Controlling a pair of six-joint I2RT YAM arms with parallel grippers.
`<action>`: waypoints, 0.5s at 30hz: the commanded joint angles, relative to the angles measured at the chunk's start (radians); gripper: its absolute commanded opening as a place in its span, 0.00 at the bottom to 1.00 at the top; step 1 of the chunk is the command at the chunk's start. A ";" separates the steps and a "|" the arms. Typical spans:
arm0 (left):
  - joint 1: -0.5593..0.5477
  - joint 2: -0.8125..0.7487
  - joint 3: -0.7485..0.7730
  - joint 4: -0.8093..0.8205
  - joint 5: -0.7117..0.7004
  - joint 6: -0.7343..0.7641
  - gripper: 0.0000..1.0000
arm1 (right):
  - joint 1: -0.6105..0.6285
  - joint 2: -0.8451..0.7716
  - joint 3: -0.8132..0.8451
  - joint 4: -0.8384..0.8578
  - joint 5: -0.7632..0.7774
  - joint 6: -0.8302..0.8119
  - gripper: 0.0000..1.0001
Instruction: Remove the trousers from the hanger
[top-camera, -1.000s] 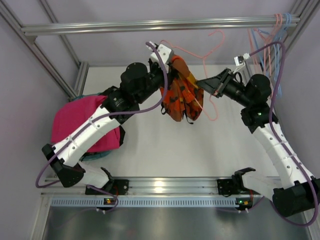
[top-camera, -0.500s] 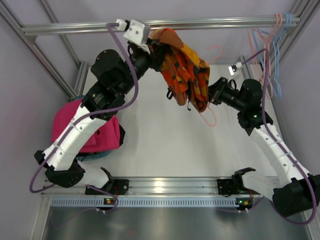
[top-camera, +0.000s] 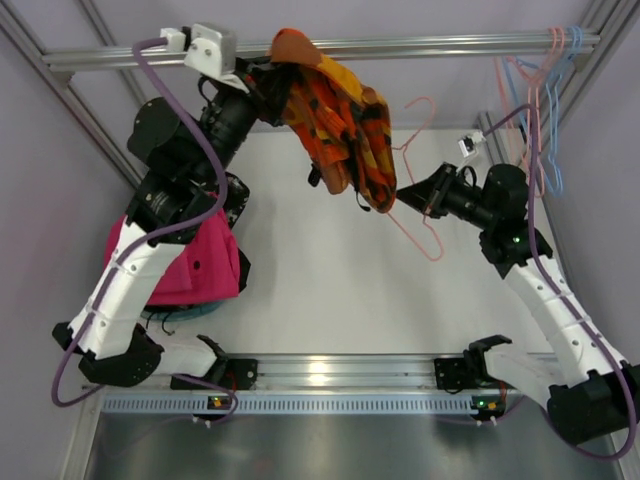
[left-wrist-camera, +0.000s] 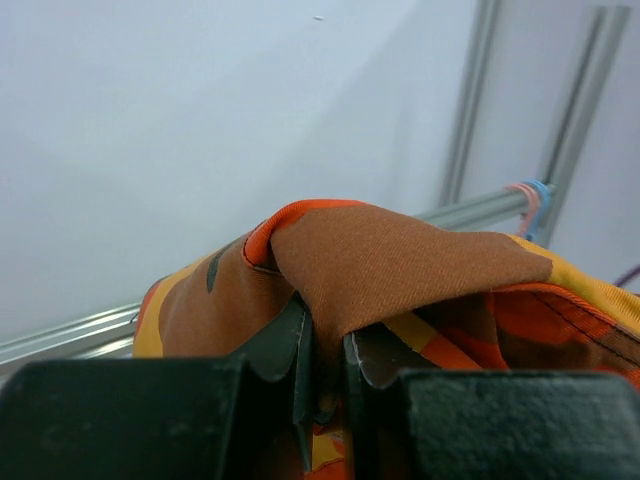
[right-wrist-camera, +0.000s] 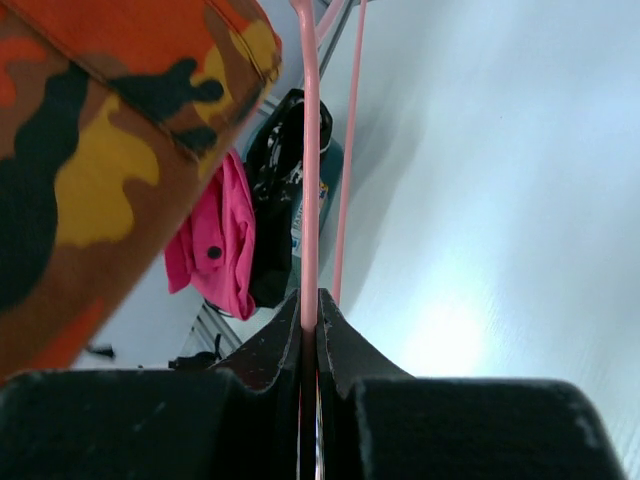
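The orange-red-yellow patterned trousers (top-camera: 338, 125) hang in the air below the top rail. My left gripper (top-camera: 265, 85) is raised high and shut on a fold of them (left-wrist-camera: 400, 270), with the cloth pinched between its fingertips (left-wrist-camera: 325, 345). My right gripper (top-camera: 405, 200) is shut on the thin bar of the pink hanger (top-camera: 428, 240), which runs straight up from the jaws (right-wrist-camera: 309, 150). The trousers' lower end (right-wrist-camera: 100, 150) hangs just left of that bar; whether it touches the bar I cannot tell. The magenta-pink trousers (top-camera: 185, 265) lie folded on the table at the left.
Several spare pink and blue hangers (top-camera: 545, 100) hang from the rail at the back right. A black garment (right-wrist-camera: 280, 170) and something teal lie under the pink trousers (right-wrist-camera: 215, 240). The frame's rail (top-camera: 450, 45) crosses the back, with posts at both sides.
My left arm has swung up and to the left, pulling the patterned trousers toward the top rail. The right gripper has held on to the hanger, which now shows more bare wire.
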 joint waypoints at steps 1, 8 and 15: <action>0.098 -0.126 0.002 0.230 -0.014 -0.003 0.00 | 0.015 -0.044 0.043 0.001 -0.018 -0.077 0.00; 0.351 -0.324 -0.160 0.230 -0.007 -0.087 0.00 | 0.017 -0.076 0.080 -0.065 -0.016 -0.165 0.00; 0.671 -0.548 -0.271 0.181 -0.034 -0.107 0.00 | 0.018 -0.110 0.083 -0.089 -0.016 -0.200 0.00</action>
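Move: Up high and still gripping the camouflage trousers, the left hand has the basket with the pink garment about 31 cm to its left, roughly 4 cm farther out and some 56 cm below. The hanger in the right fingers lies about 13 cm right, 3 cm ahead and 30 cm lower; the rail crosses straight ahead, about 15 cm out and 15 cm lower. From the right hand the basket is some 47 cm left, 5 cm farther out and 25 cm down. Sweeping fast to the left at nearly constant height, the left arm carries the pinched trousers about 22 cm away from the hanger towards the basket side, curving back some 6 cm in the later part, while the wrist turns roughly 30 degrees counter-clockwise. The right hand keeps its hold on the hanger and eases back about 2 cm. ##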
